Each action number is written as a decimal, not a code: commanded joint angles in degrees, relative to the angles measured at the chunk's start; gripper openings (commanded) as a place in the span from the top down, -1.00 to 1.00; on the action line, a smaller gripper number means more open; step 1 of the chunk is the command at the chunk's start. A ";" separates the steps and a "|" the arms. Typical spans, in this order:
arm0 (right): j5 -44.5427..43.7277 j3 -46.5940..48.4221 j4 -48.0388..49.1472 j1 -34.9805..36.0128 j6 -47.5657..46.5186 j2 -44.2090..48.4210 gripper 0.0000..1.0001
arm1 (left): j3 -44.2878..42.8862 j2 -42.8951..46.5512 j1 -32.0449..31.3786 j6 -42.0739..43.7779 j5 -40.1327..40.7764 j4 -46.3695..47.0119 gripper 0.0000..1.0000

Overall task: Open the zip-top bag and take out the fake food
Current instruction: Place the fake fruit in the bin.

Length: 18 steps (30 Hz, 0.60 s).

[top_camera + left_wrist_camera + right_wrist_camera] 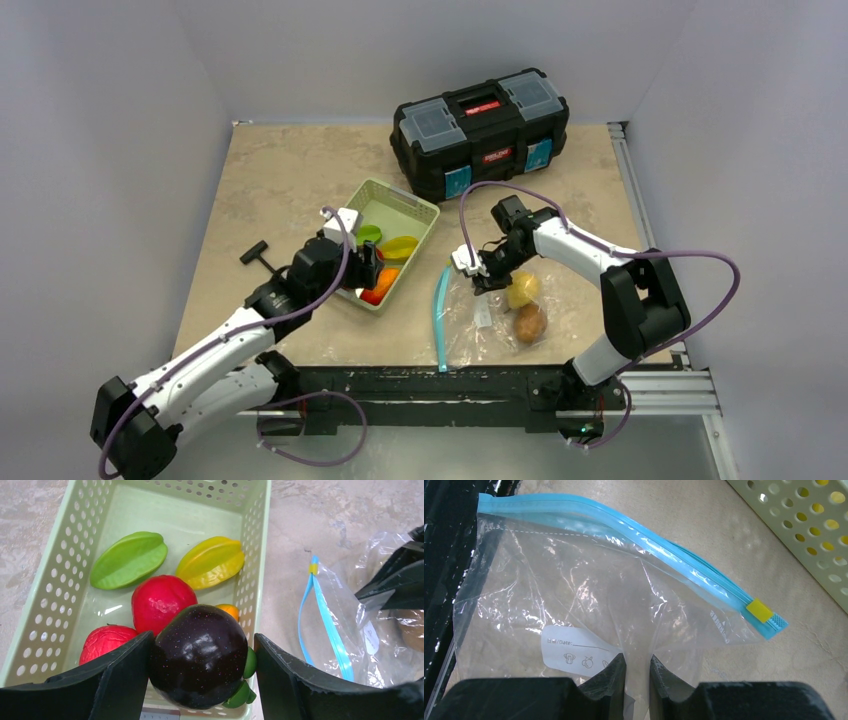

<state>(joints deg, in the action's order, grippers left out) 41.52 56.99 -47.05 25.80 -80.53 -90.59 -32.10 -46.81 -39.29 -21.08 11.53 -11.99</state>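
Observation:
My left gripper (202,665) is shut on a dark purple fake fruit (200,655) with green leaves, held above the near end of the green basket (255,580). In the basket lie green (129,560) and yellow (211,561) starfruits, two red pieces (161,601) and an orange one (229,611). The zip-top bag (574,595) lies on the table right of the basket, its teal zip strip (649,550) bowed open. My right gripper (638,680) pinches a fold of its clear plastic. A yellow fruit (522,290) and a brown one (530,322) remain inside the bag (480,315).
A black toolbox (480,130) stands at the back of the table behind the basket (425,212). A small black T-shaped tool (258,258) lies left of my left arm. The table's front edge runs just below the bag.

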 commanded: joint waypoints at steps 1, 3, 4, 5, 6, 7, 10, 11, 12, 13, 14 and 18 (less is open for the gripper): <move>0.58 -0.13 0.29 -0.33 0.37 1.44 0.61 | -5.27 -4.55 1.46 -1.87 0.65 -0.38 1.00; 0.51 -0.13 0.28 -0.35 0.34 1.48 0.61 | -6.70 -6.93 1.78 -1.94 1.53 -1.52 1.00; 0.52 -0.09 0.29 -0.32 0.37 1.54 0.61 | -7.16 -7.90 1.88 -1.99 1.75 -1.74 1.00; 0.57 -0.11 0.29 -0.31 0.38 1.51 0.61 | -7.52 -8.59 1.92 -2.03 1.86 -1.74 1.00; 0.56 -0.12 0.25 -0.36 0.34 1.47 0.61 | -7.74 -9.18 2.06 -2.03 1.83 -1.54 1.00; 0.55 -0.10 0.29 -0.37 0.31 1.40 0.61 | -7.91 -9.72 2.17 -2.03 1.75 -1.17 1.00; 0.58 -0.09 0.23 -0.32 0.29 1.22 0.61 | -9.16 -11.99 2.67 -2.17 1.21 0.07 0.89; 0.56 -0.12 0.28 -0.31 0.30 1.16 0.61 | -9.96 -12.97 2.91 -2.20 0.82 0.31 0.82; 0.50 -0.13 0.29 -0.34 0.29 1.19 0.61 | -10.89 -14.16 3.15 -2.23 0.52 0.58 0.76; 0.53 -0.08 0.25 -0.32 0.28 1.17 0.61 | -11.87 -15.48 3.45 -2.17 0.18 0.90 0.73; 0.54 -0.11 0.28 -0.31 0.29 1.19 0.61 | -12.91 -16.77 3.80 -2.13 -0.08 1.07 0.69; 0.52 -0.08 0.20 -0.40 0.28 1.29 0.61 | -16.92 -22.39 5.11 -1.86 -0.89 1.25 0.54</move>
<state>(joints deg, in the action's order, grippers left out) 41.50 56.97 -47.05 25.80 -80.53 -90.59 -43.83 -65.47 -35.59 -22.06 11.81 -13.17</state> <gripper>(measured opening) 0.195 0.681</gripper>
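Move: The bin's middle lies about 7 cm ahead, 1 cm left and 12 cm below the left hand, which holds the dark purple fruit over the bin's near part. Of this hand, the yellow star fruit is some 6 cm ahead and 5 right, the green one about 8 ahead and 3 left, and the nearer red fruit roughly 3 ahead and 2 left, all three some 12 cm lower. From the right hand, the bin's middle is about 9 cm ahead, 21 left and slightly below. The dark purple fruit, still pinched between the left fingers, is carried forward about 5 cm above the bin's contents, from over its near part towards its middle and the empty far end. The hand sinks a little over 1 cm on the way, then levels out, drifting slightly right at the end, and tips down some 5 to 10 degrees; the fingers keep their hold. ##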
